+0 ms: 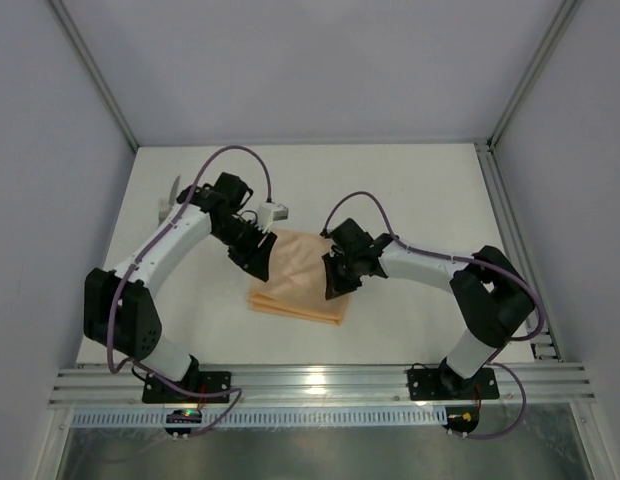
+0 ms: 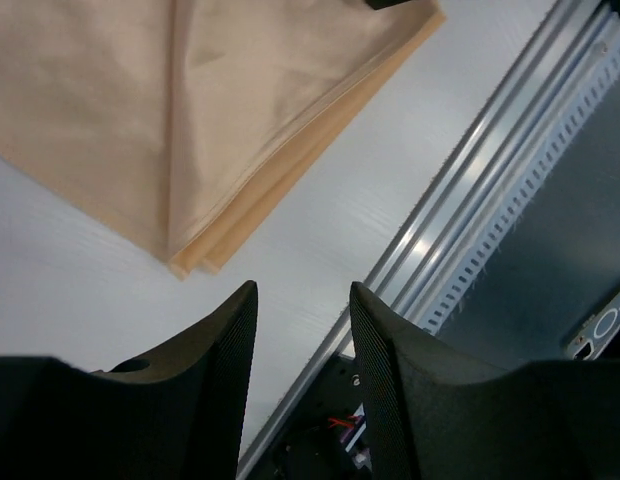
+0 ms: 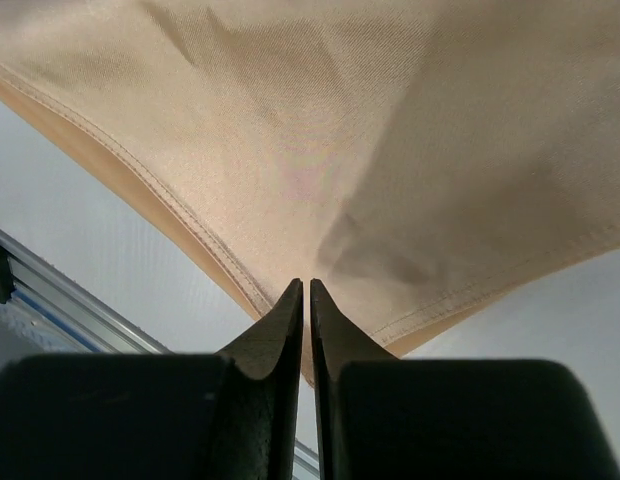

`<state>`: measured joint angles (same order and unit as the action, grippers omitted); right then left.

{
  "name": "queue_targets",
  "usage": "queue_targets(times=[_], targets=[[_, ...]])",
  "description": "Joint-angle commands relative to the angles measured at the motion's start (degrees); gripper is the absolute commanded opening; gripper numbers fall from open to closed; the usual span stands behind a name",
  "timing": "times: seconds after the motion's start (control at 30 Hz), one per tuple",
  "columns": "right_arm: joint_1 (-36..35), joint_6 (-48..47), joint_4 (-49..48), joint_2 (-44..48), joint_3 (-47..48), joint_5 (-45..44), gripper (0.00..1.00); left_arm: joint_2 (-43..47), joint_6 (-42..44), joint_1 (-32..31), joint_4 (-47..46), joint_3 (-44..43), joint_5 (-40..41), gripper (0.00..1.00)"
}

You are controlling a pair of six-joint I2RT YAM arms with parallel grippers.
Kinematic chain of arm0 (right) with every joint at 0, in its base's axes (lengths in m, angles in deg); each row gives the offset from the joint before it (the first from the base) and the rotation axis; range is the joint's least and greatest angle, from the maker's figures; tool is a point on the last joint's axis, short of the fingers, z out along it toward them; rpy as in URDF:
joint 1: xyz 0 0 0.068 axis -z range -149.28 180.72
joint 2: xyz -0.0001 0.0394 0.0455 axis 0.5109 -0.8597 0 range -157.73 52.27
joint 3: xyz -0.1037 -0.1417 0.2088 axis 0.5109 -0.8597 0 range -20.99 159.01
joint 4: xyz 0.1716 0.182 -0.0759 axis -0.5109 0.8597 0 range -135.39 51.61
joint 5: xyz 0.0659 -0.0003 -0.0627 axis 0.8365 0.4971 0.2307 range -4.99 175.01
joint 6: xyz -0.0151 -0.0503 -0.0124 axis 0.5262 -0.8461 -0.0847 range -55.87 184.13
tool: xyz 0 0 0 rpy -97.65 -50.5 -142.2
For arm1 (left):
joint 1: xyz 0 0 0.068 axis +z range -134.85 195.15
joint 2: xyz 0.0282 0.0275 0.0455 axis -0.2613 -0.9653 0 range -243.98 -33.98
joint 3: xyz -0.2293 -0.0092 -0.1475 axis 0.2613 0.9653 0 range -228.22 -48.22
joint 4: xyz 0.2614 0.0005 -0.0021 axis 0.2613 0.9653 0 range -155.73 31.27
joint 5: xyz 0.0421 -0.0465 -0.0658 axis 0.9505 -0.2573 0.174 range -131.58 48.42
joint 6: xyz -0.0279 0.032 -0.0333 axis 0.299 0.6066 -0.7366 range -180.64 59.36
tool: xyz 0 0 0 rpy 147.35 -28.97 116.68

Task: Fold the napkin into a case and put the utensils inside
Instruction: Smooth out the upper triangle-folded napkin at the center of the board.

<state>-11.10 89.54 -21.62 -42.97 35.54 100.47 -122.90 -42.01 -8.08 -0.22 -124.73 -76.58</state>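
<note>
The peach-orange napkin (image 1: 295,285) lies folded in several layers as a roughly square pad at the table's middle; no narrow case shape shows. My right gripper (image 1: 335,285) is at its right side. In the right wrist view its jaws (image 3: 307,288) are shut on nothing, just above the top layer near a stitched corner, and a shadow lies on the cloth beyond the tips. My left gripper (image 1: 252,258) hovers over the napkin's left edge. Its fingers (image 2: 302,300) are open and hold nothing, just off the napkin's (image 2: 190,120) corner. The utensils (image 1: 168,200) lie at the far left, behind the left arm.
A metal rail (image 1: 320,380) runs along the table's near edge, with both arm bases bolted to it. Frame posts and grey walls close in the left, right and back sides. Bare white table surrounds the napkin.
</note>
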Motion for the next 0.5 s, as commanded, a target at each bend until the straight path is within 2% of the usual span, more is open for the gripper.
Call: queue_targets(times=[0.0, 0.07, 0.2, 0.33, 0.47], targets=[[-1.42, 2.98, -5.57, 3.39, -2.12, 0.62, 0.09, 0.95, -0.96, 1.77, -4.41, 4.16, 4.68, 0.44], [-2.12, 3.59, -5.66, 3.83, -3.27, 0.27, 0.09, 0.94, -3.59, 3.62, -7.23, 5.58, 5.29, 0.44], [-2.21, 3.95, -5.05, 6.9, -6.34, -1.22, 0.1, 0.51, -6.5, 4.33, -14.97, 9.79, 15.37, 0.44], [-2.21, 3.68, -3.56, 8.05, -7.75, -2.8, 0.1, -3.18, -6.94, 4.33, -20.67, 12.25, 20.58, 0.44], [-2.38, 2.63, -2.77, 8.84, -8.54, -3.94, 0.12, -4.77, -6.51, 4.24, -22.8, 13.93, 19.19, 0.44]])
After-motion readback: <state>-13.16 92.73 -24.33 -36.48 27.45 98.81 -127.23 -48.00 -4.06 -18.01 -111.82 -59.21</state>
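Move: About 12 cm below the left hand lies the napkin's near left corner, some 6 cm to its left and about level fore-and-aft; the napkin's middle is about 6 cm ahead and 7 cm to this hand's right. The right hand, low over the cloth, has the napkin's near right corner roughly 6 cm back and 2 cm to its right, and the napkin's middle about 5 cm ahead and 8 cm to its left. Sinking about 9 cm, the left hand also swings some 5 cm left and 4 cm forward, coming down near the napkin's near left corner while its part-open fingers turn some 15 degrees steeper, with a slight counter-clockwise turn. The right hand, fingers still almost shut, strokes back about 3 cm and slightly right along the cloth towards the near right corner, easing off in the second half. ##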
